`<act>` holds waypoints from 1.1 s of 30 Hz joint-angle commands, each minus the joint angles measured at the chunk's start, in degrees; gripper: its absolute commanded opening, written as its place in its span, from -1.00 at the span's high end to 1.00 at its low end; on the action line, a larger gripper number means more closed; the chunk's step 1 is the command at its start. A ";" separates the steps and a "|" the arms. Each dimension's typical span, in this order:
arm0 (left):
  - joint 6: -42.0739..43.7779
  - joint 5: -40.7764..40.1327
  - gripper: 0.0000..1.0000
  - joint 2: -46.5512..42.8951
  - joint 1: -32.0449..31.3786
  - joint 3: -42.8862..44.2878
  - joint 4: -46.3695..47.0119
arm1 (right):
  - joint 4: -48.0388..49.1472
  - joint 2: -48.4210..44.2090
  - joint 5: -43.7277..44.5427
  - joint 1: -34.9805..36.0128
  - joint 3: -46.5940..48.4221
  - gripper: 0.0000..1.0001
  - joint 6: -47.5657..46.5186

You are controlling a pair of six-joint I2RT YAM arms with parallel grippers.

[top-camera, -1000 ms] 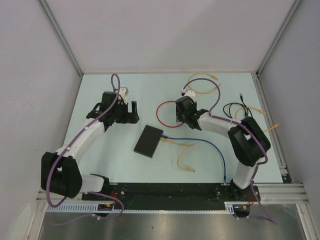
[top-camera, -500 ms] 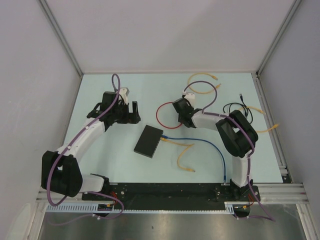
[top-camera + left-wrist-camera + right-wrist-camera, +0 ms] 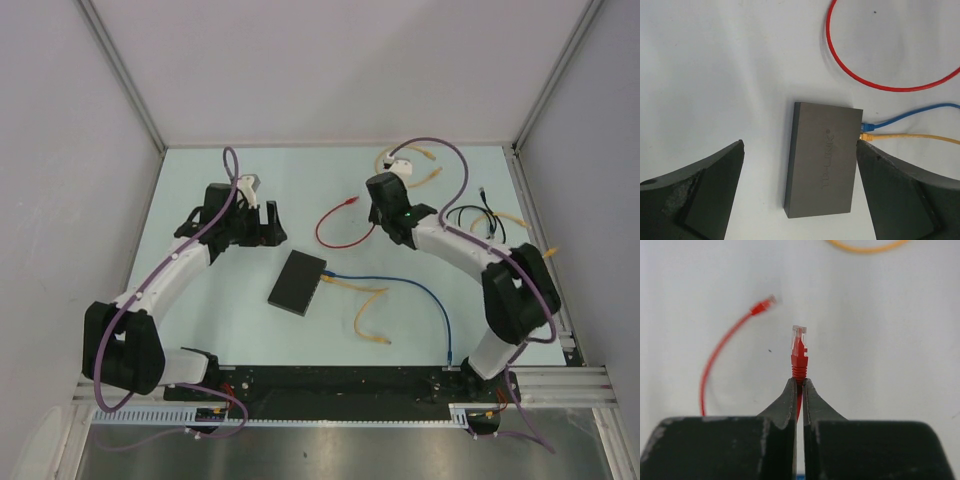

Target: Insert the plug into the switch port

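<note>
The switch (image 3: pixel 298 282) is a flat black box lying at mid-table, and it also shows as the switch (image 3: pixel 822 160) below my open left gripper (image 3: pixel 800 145). In the top view that left gripper (image 3: pixel 265 225) hovers just behind and left of it. My right gripper (image 3: pixel 798 381) is shut on the red cable just behind its plug (image 3: pixel 799 347), which sticks out past the fingertips. From above, the right gripper (image 3: pixel 382 203) sits at the back, right of centre, with the red cable (image 3: pixel 335 238) trailing left from it. The switch's sockets are not visible.
A blue cable (image 3: pixel 410 288) and a yellow cable (image 3: pixel 365 300) run from the switch's right edge. The red cable's free end (image 3: pixel 762 305) lies on the table. A yellow loop (image 3: pixel 420 165) and a black cable (image 3: pixel 475 215) lie at the back right.
My right gripper has shut on the red cable near its plug and moved back and right, pulling the red loop open. The left arm has stayed in place.
</note>
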 commanded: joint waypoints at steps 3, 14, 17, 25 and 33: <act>-6.97 8.30 -0.95 -2.16 -0.11 -0.47 6.89 | -1.69 -13.29 -1.61 -0.64 0.77 1.00 -2.17; -29.82 20.27 -0.93 5.12 -2.92 -4.69 24.01 | -2.13 -29.65 -6.35 -0.12 -6.17 1.00 -3.49; -33.34 21.06 -0.93 6.89 -4.94 -4.25 26.32 | -3.19 -33.08 -7.32 0.32 -7.66 1.00 -3.40; -32.39 17.02 -0.89 11.47 -11.18 -0.91 24.57 | -8.10 -34.68 -8.11 -0.29 -10.65 0.91 -4.01; -18.79 3.69 -0.89 2.78 -11.27 -0.73 11.49 | -8.12 -19.32 -11.63 0.67 -10.74 0.16 -4.02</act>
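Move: The right hand already holds one red plug at its fingertips, about 11 cm above the table. The cable's free red plug lies some 10 cm ahead of that hand and 6 cm left. The blue cable's middle is about 12 cm back and 6 cm right of it. From the left hand the switch is roughly 5 cm back, 6 cm right and 11 cm below. The seated yellow plug is about 7 cm right of the switch's middle. Right hand raises red plug some 16 cm and back, lets go while sinking; left swings 12 cm right. ##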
